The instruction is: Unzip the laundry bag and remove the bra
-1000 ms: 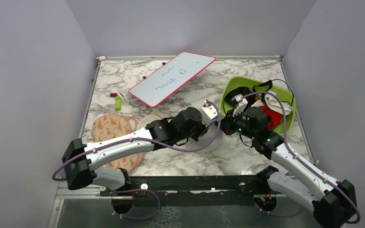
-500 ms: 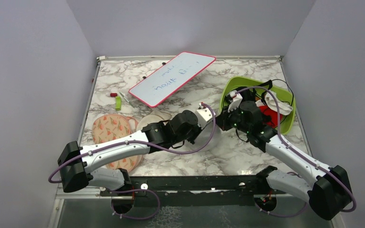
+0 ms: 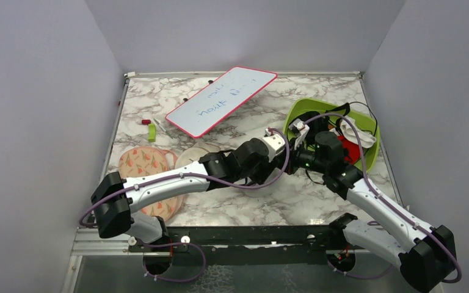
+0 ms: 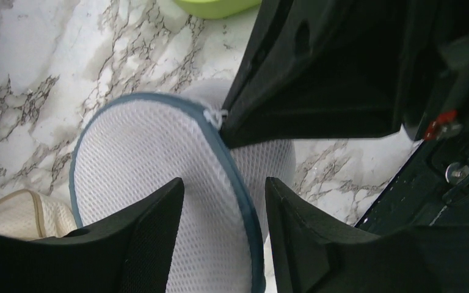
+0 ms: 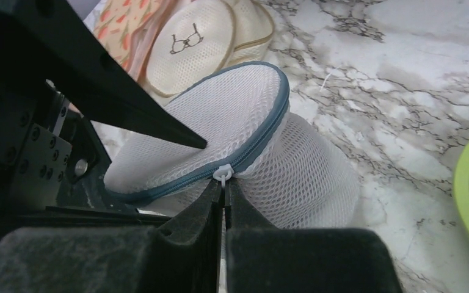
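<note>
The laundry bag [image 5: 281,140] is a white mesh drum with a blue-grey zip round its face, lying on its side on the marble table between the two arms. My right gripper [image 5: 225,186] is shut on the white zip pull [image 5: 222,173] at the rim of the bag. My left gripper [image 4: 225,183] is open, its fingers either side of the zip edge of the laundry bag [image 4: 152,159] and holding nothing. In the top view the arms cover most of the bag. The bra does not show in any view.
A green bowl [image 3: 310,104] with red, black and white garments stands at the right, just behind the right gripper [image 3: 294,157]. A beige round pouch [image 5: 198,46] and a peach floral pouch [image 3: 143,162] lie to the left. A pink-edged whiteboard [image 3: 220,101] is at the back.
My left gripper has opened from shut and its arm has shifted slightly to the right over the bag. The right gripper stays shut on the zip pull.
</note>
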### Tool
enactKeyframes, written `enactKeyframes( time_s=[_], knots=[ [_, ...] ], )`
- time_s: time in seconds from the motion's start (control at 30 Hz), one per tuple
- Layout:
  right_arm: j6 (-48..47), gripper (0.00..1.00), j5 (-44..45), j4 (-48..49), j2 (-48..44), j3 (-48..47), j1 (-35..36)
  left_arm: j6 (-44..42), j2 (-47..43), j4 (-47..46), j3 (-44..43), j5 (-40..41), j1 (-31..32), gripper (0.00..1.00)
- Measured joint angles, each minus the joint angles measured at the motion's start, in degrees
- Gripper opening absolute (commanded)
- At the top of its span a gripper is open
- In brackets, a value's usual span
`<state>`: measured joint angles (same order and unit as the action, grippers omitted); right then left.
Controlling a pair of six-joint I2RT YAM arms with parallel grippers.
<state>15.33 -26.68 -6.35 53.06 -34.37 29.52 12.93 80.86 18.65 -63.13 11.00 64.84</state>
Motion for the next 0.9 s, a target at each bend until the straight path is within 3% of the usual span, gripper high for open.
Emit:
enactKeyframes(
  time_s=[0.1, 0.33, 0.5, 0.6, 0.9],
  knots=[
    [0.3, 0.01, -2.4, -0.1, 0.0, 0.0, 0.0, 0.6, 1.2, 0.0, -2.2, 0.0, 0.0, 0.41],
    [0.7, 0.01, -4.5, -0.3, -1.3, 0.7, 0.0, 1.7, 1.4, -0.1, -4.2, 0.1, 0.0, 0.18],
    [0.9, 0.01, -4.5, -1.2, -2.0, 0.7, 0.0, 2.1, 1.4, 0.0, -4.2, 0.1, 0.0, 0.12],
    [0.9, 0.01, -4.5, -1.5, -2.1, 0.7, 0.0, 2.2, 1.3, -0.1, -3.9, 0.1, 0.0, 0.00],
    [2.8, 0.01, -3.5, -2.1, -1.9, 0.5, 0.0, 1.4, -0.2, 0.0, -2.8, 0.0, 0.0, 0.00]
  ],
)
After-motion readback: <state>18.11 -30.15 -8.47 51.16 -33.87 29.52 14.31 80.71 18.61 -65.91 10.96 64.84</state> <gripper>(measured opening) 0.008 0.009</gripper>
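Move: The laundry bag's zip band runs between the half-open left fingers, about 1 cm ahead, 1 cm right and 1 cm above their pinch point. The zip pull sits about 2 cm ahead, 2 cm right and 1 cm up, already in the shut right fingers. From the left hand, the green basket is roughly 20 cm right and 11 cm ahead, and the cream bag some 24 cm left and 2 cm ahead, both well below. Raise the half-open left gripper about 2 cm and ease it slightly to the right, staying astride the blue zip band, then shut its fingers to pinch the band right beside the zip pull. Keep the right gripper closed on the pull while you draw it about 2 cm back towards the left fingers, then hold it there. ##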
